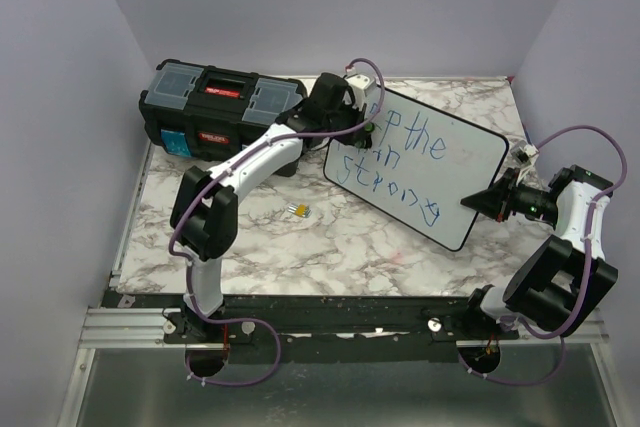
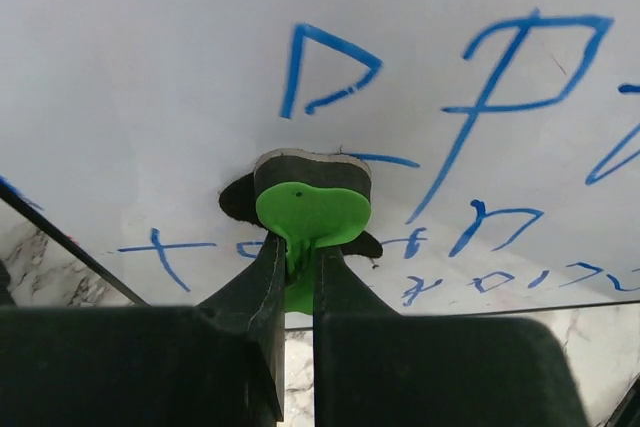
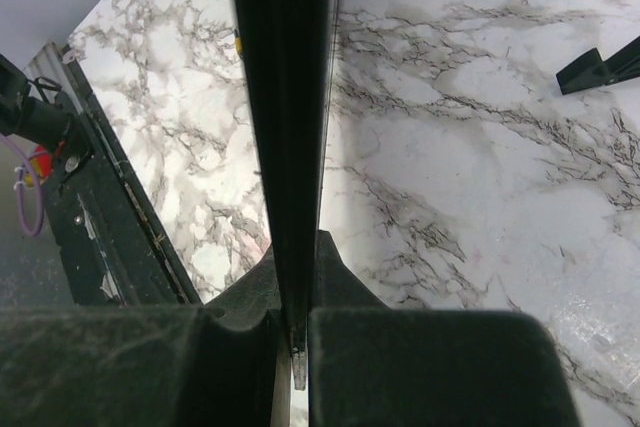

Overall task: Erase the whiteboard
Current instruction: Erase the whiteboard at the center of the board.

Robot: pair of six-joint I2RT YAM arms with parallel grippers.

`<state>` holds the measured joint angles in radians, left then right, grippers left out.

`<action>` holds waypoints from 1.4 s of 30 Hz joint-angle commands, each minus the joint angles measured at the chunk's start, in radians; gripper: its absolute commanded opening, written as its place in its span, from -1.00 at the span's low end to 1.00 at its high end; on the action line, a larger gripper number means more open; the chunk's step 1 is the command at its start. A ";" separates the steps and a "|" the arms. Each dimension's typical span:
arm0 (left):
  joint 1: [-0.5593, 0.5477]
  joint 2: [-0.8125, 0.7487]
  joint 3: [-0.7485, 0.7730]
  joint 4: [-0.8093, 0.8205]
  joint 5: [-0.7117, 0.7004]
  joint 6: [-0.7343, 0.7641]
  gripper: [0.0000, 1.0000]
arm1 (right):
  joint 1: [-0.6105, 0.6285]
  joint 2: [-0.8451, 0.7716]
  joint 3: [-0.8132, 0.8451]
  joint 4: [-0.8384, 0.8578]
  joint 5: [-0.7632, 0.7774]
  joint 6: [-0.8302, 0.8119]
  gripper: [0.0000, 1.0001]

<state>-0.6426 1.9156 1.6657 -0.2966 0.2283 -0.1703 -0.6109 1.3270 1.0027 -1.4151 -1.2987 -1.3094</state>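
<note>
The whiteboard [image 1: 455,172] stands tilted on the marble table, with blue handwritten lettering [image 1: 420,137] across its face. My left gripper [image 1: 352,119] is at the board's upper left corner, shut on a green eraser [image 2: 312,209] with a grey felt pad. The pad presses against the white face [image 2: 150,67] just under a blue letter. The left gripper [image 2: 297,252] pinches the eraser's green tab. My right gripper [image 1: 492,199] is shut on the board's right edge. In the right wrist view that black rim [image 3: 285,97] runs straight up from between the right gripper [image 3: 297,282] fingers.
A black toolbox [image 1: 215,107] with grey lid trays sits at the back left, behind my left arm. A small yellow object [image 1: 298,210] lies on the marble table [image 1: 330,247] in front of the board. Black feet [image 3: 600,65] show in the right wrist view.
</note>
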 commanded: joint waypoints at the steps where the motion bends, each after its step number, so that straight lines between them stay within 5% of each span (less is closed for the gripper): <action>1: 0.043 0.039 0.100 -0.016 0.024 -0.021 -1.00 | 0.012 -0.040 -0.003 -0.004 -0.037 -0.072 -0.99; 11: 0.027 0.051 0.171 0.013 0.090 -0.090 -1.00 | 0.011 -0.039 -0.003 -0.004 -0.036 -0.073 -0.99; 23: -0.003 0.020 -0.055 0.067 0.026 -0.071 -1.00 | 0.012 -0.043 -0.004 -0.004 -0.035 -0.071 -0.99; 34: 0.013 0.065 0.222 -0.038 0.008 -0.053 -1.00 | 0.012 -0.048 -0.004 -0.004 -0.036 -0.070 -0.99; 42: 0.008 0.060 0.166 -0.044 0.006 -0.025 -1.00 | 0.012 -0.045 -0.004 -0.004 -0.036 -0.070 -0.99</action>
<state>-0.6296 1.9659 1.8748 -0.3355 0.2588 -0.2279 -0.6125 1.3125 1.0004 -1.4059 -1.2984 -1.3209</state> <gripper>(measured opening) 0.060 0.055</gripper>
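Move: Just above the eraser in the left hand, on the leaning whiteboard, a leftover hooked blue stroke sits about 5 cm higher, 3 cm farther ahead and 2 cm to the right. The letter p is roughly 6 cm right, 2 ahead and 3 up; the t of the row below is some 5 cm left, level fore and aft, 5 lower. From the right hand the stroke is about 16 cm ahead, 24 left and 5 higher. Scrubbing with the green eraser against the whiteboard, the left hand rubs up and somewhat forward about 4 cm, comes back down nearly as far, then sweeps up again some 6 cm towards the board's top edge, leaning forward with its slope. The fingers keep their pinch; the right hand stays put, still holding the board's right side. ##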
